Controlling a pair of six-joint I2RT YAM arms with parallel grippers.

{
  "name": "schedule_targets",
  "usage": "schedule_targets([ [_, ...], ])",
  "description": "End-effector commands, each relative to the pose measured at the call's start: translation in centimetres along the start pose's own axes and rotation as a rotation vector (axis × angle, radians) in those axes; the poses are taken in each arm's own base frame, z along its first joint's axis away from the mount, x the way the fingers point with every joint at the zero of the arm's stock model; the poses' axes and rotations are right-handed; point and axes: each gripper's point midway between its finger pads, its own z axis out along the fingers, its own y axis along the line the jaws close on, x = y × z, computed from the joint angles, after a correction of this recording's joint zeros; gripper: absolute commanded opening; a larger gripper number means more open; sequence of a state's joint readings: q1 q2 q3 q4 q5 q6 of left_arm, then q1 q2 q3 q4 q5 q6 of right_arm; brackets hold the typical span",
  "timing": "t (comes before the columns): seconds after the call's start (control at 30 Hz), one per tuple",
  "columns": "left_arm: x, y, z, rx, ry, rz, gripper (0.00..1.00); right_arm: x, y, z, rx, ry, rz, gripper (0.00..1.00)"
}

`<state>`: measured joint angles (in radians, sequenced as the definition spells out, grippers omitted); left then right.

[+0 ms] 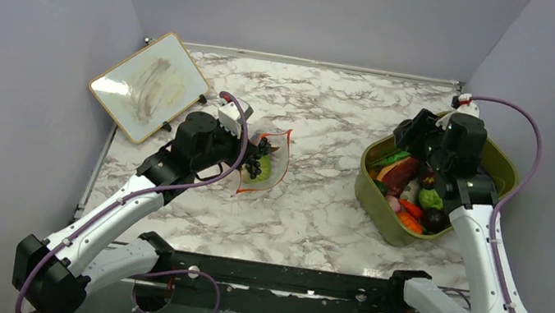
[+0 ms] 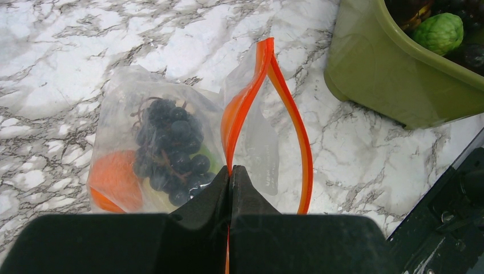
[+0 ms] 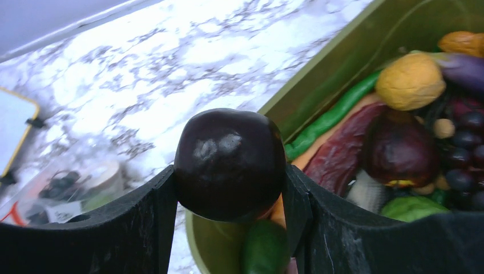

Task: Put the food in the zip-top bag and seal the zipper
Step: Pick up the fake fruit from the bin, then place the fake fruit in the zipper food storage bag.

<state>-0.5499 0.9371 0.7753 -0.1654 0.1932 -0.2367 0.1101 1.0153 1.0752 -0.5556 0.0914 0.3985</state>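
Observation:
The clear zip-top bag [image 2: 122, 103] lies on the marble left of centre, its mouth gaping. Dark purple grapes [image 2: 170, 149] and an orange piece [image 2: 114, 180] show inside it. My left gripper [image 2: 230, 171] is shut on one side of the red-orange zipper [image 2: 297, 131], holding that edge up. My right gripper [image 3: 228, 171] is over the far-left edge of the olive bin [image 3: 319, 74], shut on a dark brown round piece [image 3: 228, 154]. From above, the bag [image 1: 276, 169] sits at the left gripper [image 1: 246, 148], with the right gripper [image 1: 414, 135] at the bin's left rim.
The olive-green bin [image 1: 504, 170] at the right holds several more toy foods, among them a light-green cabbage-like ball [image 2: 439, 31]. A framed whiteboard [image 1: 150, 86] lies at the back left corner. Grey walls close in three sides of the table.

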Motion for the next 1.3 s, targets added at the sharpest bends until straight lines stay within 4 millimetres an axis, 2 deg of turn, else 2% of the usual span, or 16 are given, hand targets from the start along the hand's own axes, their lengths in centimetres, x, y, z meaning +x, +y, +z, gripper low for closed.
schedule_targets([
  [0.0, -0.1, 0.4, 0.3, -0.015, -0.018, 0.005, 0.00, 0.5, 3.4, -0.9, -0.177, 0.039, 0.044, 0.37],
  [0.23, 0.0, 0.5, 0.4, -0.021, -0.015, 0.004, 0.00, 1.2, 6.1, -1.4, -0.252, 0.053, 0.040, 0.36],
  [0.53, -0.2, 0.4, 0.3, -0.018, -0.021, -0.003, 0.00, 4.0, 13.8, -3.5, -0.419, 0.113, -0.025, 0.36],
  [0.8, -0.2, -0.2, 0.5, 0.011, -0.023, -0.037, 0.00, 7.4, 19.8, -6.0, -0.630, 0.165, -0.026, 0.36],
  [1.1, -1.0, -0.9, 0.2, 0.033, -0.047, -0.063, 0.00, 11.5, 25.2, -7.9, -0.773, 0.234, -0.014, 0.36],
  [1.27, -1.4, -0.9, 0.1, 0.028, -0.050, -0.066, 0.00, 14.2, 27.6, -7.8, -0.788, 0.286, -0.041, 0.37],
])
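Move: My right hand already holds the dark round fruit above the bin's far-left edge. The open bag mouth lies some 31 cm to its left, 9 cm back and about 8 cm lower; my left fingers, pinching its zipper, are about 33 cm left, 9 cm back and 5 cm below my right hand. The bin's middle is roughly 9 cm right, 6 cm back and 14 cm down. From my left hand, the mouth's middle is 3 cm right, level front-to-back, 4 cm below. I swing the dark fruit left out over the bin's edge and across the table, about 28 cm over and 9 cm back towards me, nearly level until a slight dip at the end. My right wrist swings some 40 degrees counter-clockwise to face the bag mouth, with the grip kept; my left hand stays put and keeps pinching the zipper edge. ##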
